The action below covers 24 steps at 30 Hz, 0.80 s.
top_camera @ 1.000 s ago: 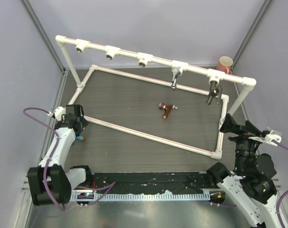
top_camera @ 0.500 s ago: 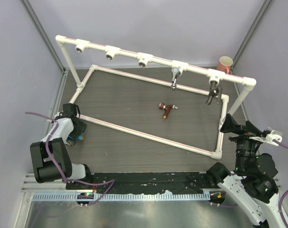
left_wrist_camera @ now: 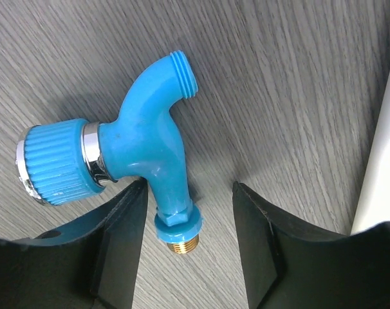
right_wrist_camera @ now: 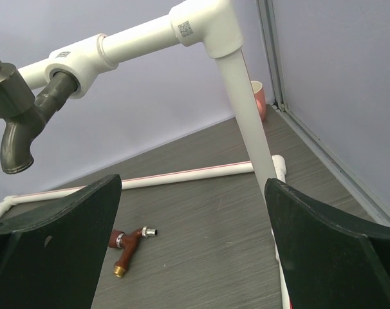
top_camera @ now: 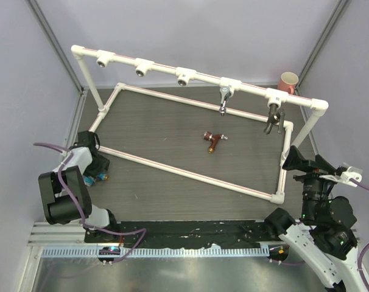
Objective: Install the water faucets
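Observation:
A bright blue-handled faucet lies flat on the table, its brass thread toward the wrist camera. My left gripper straddles its stem, open; the left finger touches it and the right finger stands apart. From above, the left gripper is low at the table's left edge with the blue faucet just showing. The copper faucet lies mid-table. A silver faucet and a dark grey faucet hang from the white pipe rail. My right gripper is open and holds nothing.
Three bare tee sockets face forward on the rail's left half. The white pipe base frame lies on the table, one bar next to the left gripper. A pink cup stands at the back right. Walls close in on both sides.
The left arm has folded down onto the blue faucet at the table's left edge, and its jaws have narrowed around the stem. The right arm has not moved.

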Available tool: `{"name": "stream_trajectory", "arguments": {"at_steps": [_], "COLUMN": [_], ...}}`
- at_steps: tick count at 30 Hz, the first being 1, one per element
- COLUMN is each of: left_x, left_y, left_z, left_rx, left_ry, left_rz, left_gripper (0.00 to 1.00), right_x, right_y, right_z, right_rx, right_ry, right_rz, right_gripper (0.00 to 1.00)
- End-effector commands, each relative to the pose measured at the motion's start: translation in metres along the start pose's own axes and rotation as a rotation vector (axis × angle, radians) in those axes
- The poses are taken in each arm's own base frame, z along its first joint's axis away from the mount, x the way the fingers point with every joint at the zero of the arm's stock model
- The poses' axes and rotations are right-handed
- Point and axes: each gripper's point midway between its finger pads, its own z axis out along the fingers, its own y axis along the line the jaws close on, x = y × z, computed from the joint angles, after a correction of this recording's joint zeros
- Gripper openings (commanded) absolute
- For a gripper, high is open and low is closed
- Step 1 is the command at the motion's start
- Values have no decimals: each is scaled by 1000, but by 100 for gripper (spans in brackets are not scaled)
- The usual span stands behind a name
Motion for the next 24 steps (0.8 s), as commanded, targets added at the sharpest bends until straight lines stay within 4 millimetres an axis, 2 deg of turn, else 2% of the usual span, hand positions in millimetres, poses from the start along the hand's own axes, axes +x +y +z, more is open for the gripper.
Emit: {"name": "stream_trajectory", "arguments": {"at_steps": [1, 5, 9, 13, 18, 19, 23, 24], "left_x": [4, 8, 7, 9, 20, 24, 37, 46], "left_y": [-18, -26, -37, -49, -72, -75, -92, -99], "left_z": [5, 1, -10, -26, -57, -61, -92, -102], "left_rx": [72, 127, 197, 276, 417, 435, 559, 604], "left_ry": [47, 69, 55, 26, -19, -24, -53, -51], "left_rz": [-11, -8, -6, 20, 85, 100, 130, 160], "left_gripper": [54, 40, 21, 12, 8, 8, 8, 6], "right_x": [-21, -22, -23, -23, -19, -19, -19, -20], "right_y": [-6, -6, -6, -1, 30, 46, 68, 71], "right_z": [-5, -6, -6, -7, -10, -14, -20, -22], "right_rx": [5, 2, 3, -23, -200, -292, -408, -420], "right_ry": [-46, -46, -44, -40, -22, -16, -2, 1], "right_rz": [59, 63, 70, 81, 66, 59, 88, 107], "right_gripper": [100, 100, 100, 100, 100, 100, 100, 100]}}
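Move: The blue faucet lies flat on the table between the open left fingers, its neck right at them, its middle about 2 cm back and 2 cm to the left of the hand point and level with it. The front pipe crosses straight ahead about 10 cm out, at table height; its left corner is some 12 cm ahead and 6 cm left. From the raised right hand, the blue faucet is roughly 57 cm left, 7 cm ahead and 31 cm down. The blue faucet's neck, just behind the brass thread, is pinched as the left fingers close while easing forward; the left hand then carries it about 8 cm right, some 5 cm up and a little forward, towards the front pipe, tipping the fingers forward and turning clockwise. The right hand, still open and empty, swings about 4 cm left, turning some 15 degrees counter-clockwise. ##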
